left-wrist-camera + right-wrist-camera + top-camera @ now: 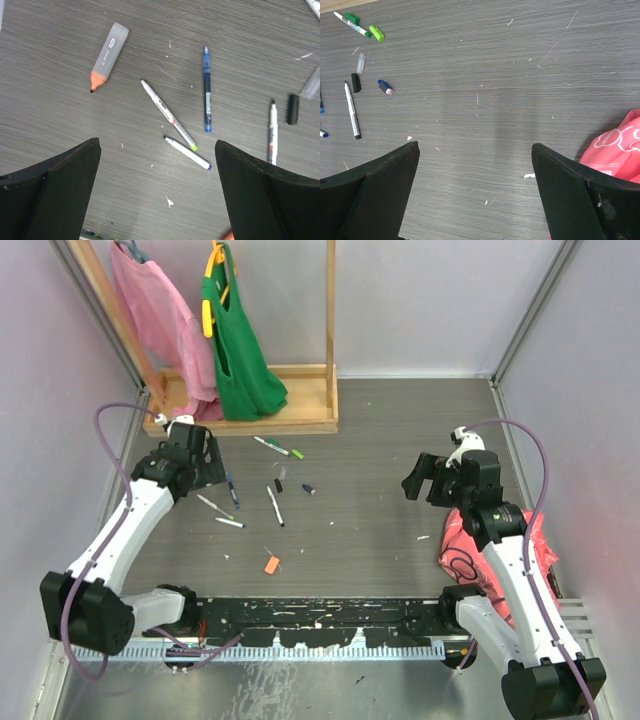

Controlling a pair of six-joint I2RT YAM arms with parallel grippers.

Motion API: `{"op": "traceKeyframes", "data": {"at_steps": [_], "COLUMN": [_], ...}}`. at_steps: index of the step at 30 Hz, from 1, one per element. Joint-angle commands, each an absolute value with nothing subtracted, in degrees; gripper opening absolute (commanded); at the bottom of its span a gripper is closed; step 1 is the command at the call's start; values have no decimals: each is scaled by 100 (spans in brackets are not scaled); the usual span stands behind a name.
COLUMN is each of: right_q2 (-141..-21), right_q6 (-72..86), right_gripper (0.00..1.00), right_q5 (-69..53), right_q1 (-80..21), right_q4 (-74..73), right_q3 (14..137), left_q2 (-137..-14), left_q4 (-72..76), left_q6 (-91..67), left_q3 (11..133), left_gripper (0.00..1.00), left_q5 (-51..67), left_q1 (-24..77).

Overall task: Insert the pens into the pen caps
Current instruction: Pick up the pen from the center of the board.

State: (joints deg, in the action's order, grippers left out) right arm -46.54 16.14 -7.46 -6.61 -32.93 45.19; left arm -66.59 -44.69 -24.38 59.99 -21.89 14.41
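Several pens lie loose on the grey table. In the left wrist view I see a light-green-ended pen (168, 115), a blue-ended pen (187, 153), a blue pen (207, 90), a black-tipped pen (273, 132), a grey orange-tipped marker (109, 55) and a black cap (293, 109). The right wrist view shows a green pen (355, 26), a light green cap (376, 33), a black cap (355, 82) and a blue cap (385, 87). An orange cap (271, 564) lies nearer the bases. My left gripper (157, 145) (205, 458) hovers open above the pens. My right gripper (475, 145) (418, 476) stands open over bare table.
A wooden rack (300, 422) with a pink garment (160, 310) and a green garment (240, 350) stands at the back left. A red-pink bag (470, 540) (615, 155) lies beside the right arm. Small white scraps (529, 175) dot the table. Walls close in on three sides.
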Motion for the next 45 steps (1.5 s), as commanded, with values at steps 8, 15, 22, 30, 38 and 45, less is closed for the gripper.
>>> {"op": "traceKeyframes", "data": {"at_steps": [8,15,22,30,38,45], "right_q2": [-4672,-4834,-5027,-5168,-5173,-5202], "right_q6": [1485,1507,1499,1494,1485,1521], "right_gripper": [99,99,99,99,99,99], "right_q5": [-966,-1161,-1333,-1548,-1592,-1652], "right_q1": [-655,-674,-815,-879,-879,-878], "right_q4": [-2914,-2836,-2832,-2758,-2731,-2722], "right_q3": [4502,4456,4468,4480,4470,4531], "left_q2": [-7643,-8039,-8196,-8696,-9135,-9377], "left_q4": [-3534,-3171,-2651,-2272,-2186,-2280], "left_q6": [-1783,-1739,-1810,-2052,-2114,-2188], "left_q3": [6170,5878,5503,5425,5458,5584], "left_gripper": [99,97,92,82,69,66], "left_q5": [-1796,-1838,-1726,-1304,-919,-926], "left_q1": [474,99,-275,-747,-958,-1042]}}
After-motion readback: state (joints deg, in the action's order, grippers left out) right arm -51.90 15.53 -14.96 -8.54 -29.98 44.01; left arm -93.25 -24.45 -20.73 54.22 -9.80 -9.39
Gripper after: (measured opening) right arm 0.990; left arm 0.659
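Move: The grey pen with the orange tip lies about 7 cm ahead of the left hand, some 10 cm to its left and 16 cm below. The green-ended pen is about 2 cm ahead and 1 cm left of the hand, the blue pen 6 cm ahead and 2 cm right, and the short white pen 2 cm back and 2 cm right. From the right hand the grey pen is roughly 52 cm left and 10 cm ahead. The grey orange-tipped pen is what the left hand sinks to, dropping about 14 cm while swinging some 9 cm left and a little forward, tipping further downward and turning counter-clockwise. Its fingers narrow from wide open to about two thirds, stopping just short of the pen near its orange tip. The open right hand drifts 3 cm left and slightly down over bare table. ##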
